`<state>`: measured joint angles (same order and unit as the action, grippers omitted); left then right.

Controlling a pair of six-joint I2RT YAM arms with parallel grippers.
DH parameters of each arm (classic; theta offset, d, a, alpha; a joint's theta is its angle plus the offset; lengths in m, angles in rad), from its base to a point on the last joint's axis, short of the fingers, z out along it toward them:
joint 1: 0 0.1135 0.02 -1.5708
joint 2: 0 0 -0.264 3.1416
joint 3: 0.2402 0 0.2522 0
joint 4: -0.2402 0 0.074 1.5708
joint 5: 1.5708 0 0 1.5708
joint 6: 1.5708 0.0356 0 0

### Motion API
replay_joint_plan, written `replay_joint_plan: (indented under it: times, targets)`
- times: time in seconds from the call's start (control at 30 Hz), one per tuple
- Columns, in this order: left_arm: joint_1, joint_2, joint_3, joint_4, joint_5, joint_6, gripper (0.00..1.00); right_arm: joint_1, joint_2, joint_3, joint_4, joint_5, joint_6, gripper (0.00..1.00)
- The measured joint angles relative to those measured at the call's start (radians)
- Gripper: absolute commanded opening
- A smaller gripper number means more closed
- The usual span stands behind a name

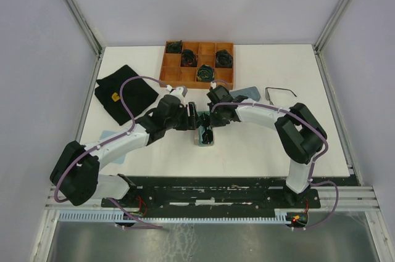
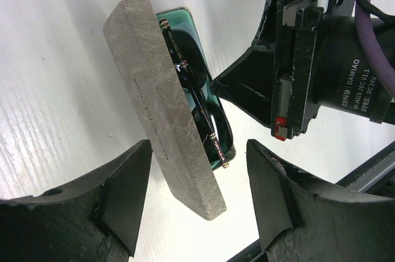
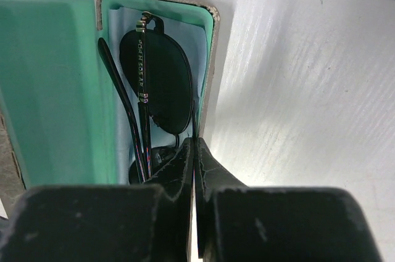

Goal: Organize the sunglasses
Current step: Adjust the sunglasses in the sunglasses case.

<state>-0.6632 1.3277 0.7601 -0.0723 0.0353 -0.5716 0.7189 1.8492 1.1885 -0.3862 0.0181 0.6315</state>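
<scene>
An open grey case [image 1: 203, 136] with a teal lining [image 3: 55, 89] lies at the table's middle. One pair of sunglasses [image 3: 162, 80] with dark lenses lies folded inside it. The lid [image 2: 162, 98] stands up on edge. My left gripper [image 2: 199, 145] is open, with its fingers either side of the case's near end and not touching it. My right gripper [image 3: 196, 142] is shut, its tips down at the case's rim beside the lens; it also shows in the left wrist view [image 2: 225, 83]. A second thin wire-framed pair of sunglasses [image 1: 281, 94] lies on the table at the right.
A wooden compartment tray [image 1: 165, 68] with several dark green coiled bundles stands at the back. A black cloth [image 1: 123, 92] lies at the left. A grey-blue case [image 1: 248, 92] lies behind the right arm. A pale blue piece [image 1: 105, 134] lies under the left arm.
</scene>
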Motion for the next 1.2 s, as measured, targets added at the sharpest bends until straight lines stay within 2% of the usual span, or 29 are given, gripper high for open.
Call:
replay_joint_plan:
  times: [0.6, 1.2]
  targets:
    - [0.000, -0.002, -0.010, -0.001, -0.001, 0.000, 0.69, 0.001, 0.008, 0.011, 0.006, -0.021, -0.017, 0.36]
    - [0.001, -0.023, -0.021, -0.001, -0.007, 0.000, 0.70, -0.015, -0.095, -0.064, 0.053, 0.005, -0.034, 0.43]
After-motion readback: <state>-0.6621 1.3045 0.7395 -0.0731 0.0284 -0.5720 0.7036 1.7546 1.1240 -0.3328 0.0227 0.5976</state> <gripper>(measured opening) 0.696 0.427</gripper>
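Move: The sunglasses lie folded in the open case's tray, their middle about 3 cm left of the right hand, roughly 1 cm back and 1 cm below it. The lid stands some 6 cm left of that hand, level with it fore and aft and in height; the blue case is about 11 cm ahead and 11 cm to its right, 1 cm lower. From the left hand the sunglasses are some 2 cm ahead, 3 cm right and 9 cm below. The right fingers open to under half, then rise about 2 cm away from the tray's right rim. ##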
